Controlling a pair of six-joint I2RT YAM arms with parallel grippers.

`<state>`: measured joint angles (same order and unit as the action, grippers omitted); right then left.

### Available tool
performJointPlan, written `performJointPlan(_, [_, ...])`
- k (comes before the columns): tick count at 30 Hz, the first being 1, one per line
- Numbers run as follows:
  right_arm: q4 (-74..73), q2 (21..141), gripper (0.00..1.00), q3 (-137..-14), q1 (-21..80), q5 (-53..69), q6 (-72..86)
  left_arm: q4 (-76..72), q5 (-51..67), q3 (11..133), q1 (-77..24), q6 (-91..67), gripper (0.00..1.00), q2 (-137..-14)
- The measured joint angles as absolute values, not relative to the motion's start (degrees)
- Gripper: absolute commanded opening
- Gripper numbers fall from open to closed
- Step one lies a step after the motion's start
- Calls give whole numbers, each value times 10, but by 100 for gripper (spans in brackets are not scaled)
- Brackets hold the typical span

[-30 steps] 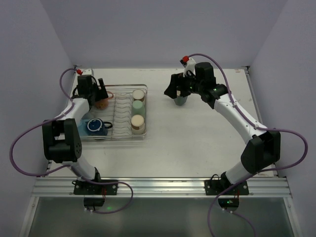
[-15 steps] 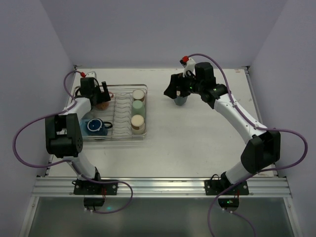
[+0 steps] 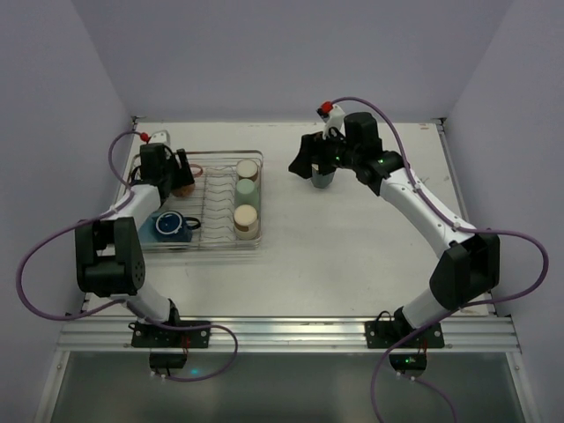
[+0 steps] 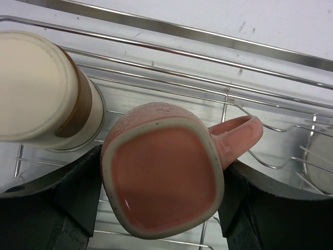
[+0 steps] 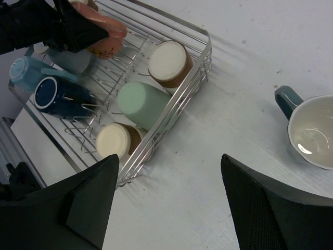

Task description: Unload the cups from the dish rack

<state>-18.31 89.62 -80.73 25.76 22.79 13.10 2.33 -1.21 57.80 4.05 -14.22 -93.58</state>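
Note:
The silver wire dish rack [image 3: 261, 204] stands at the left. My left gripper [image 4: 162, 192] is shut on the salmon pink mug [image 4: 164, 179] at the rack's far left corner, with a finger [image 4: 78, 187] pressed on each side and the handle pointing right. In the rack lie a navy mug [image 3: 167, 226], a light blue mug [image 5: 26, 70], three beige tumblers [image 3: 248, 168] [image 3: 246, 216] and a pale green tumbler [image 3: 246, 189]. A grey-teal mug [image 5: 312, 130] stands upright on the table. My right gripper [image 5: 169, 192] hangs open and empty above the table between that mug and the rack.
The left arm's black wrist [image 5: 73, 28] covers the rack's far left corner. Upright plate-slot wires [image 5: 104, 78] run down the rack's middle. A raised rim [image 3: 445, 167] edges the table on the right, and purple walls close in on three sides.
The left jaws were wide open around the pink mug and then closed onto it. The right gripper has drifted slightly left beside the grey-teal mug, still open.

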Motion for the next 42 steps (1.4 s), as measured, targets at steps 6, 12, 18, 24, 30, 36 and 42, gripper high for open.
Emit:
performJointPlan(6, [-117, 876, 80, -760, 278, 239, 175, 21, 4, 553, 37, -168, 4, -843])
performJointPlan(12, [27, 808, 79, -647, 303, 262, 274, 13, 45, 528, 32, -215, 2, -741])
performJointPlan(18, [210, 772, 72, -540, 356, 260, 370, -26, 157, 458, 17, -332, 0, -618])
performJointPlan(24, [331, 788, 64, -506, 386, 266, 429, -118, 241, 386, -72, -496, 0, -535])
performJointPlan(30, [376, 798, 68, -506, 396, 281, 439, -204, 258, 342, -133, -615, 0, -515])
performJointPlan(36, [391, 799, 64, -506, 410, 287, 439, -251, 250, 319, -153, -680, 0, -513])
performJointPlan(42, [424, 815, 50, -508, 422, 296, 456, -299, 238, 300, -197, -719, 9, -514])
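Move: The left hand already holds the pink mug, just clear of its place in the rack; the waiting right gripper is some 38 cm to its right, 6 back and 16 higher. From the left hand, a cream cup stands about 7 cm left and 1 ahead, the blue mug 13 straight back, and the green cup 22 right and 5 back. From the right hand, the pink mug is 38 cm left, 6 ahead and well below; the grey mug is 6 right and 4 ahead. Keeping its grip on the pink mug, the left hand first lifts nearly straight up, then swings right and back over the rack to the right gripper, rising about 20 cm in all while its left side rolls down some 65 degrees, the fingers tip up and the hand turns clockwise. The right hand comes to meet the mug, about 13 cm back, 11 left and a little up, rolling its left side up, and partly closes its fingers astride the mug's open rim, one inside and one outside. ##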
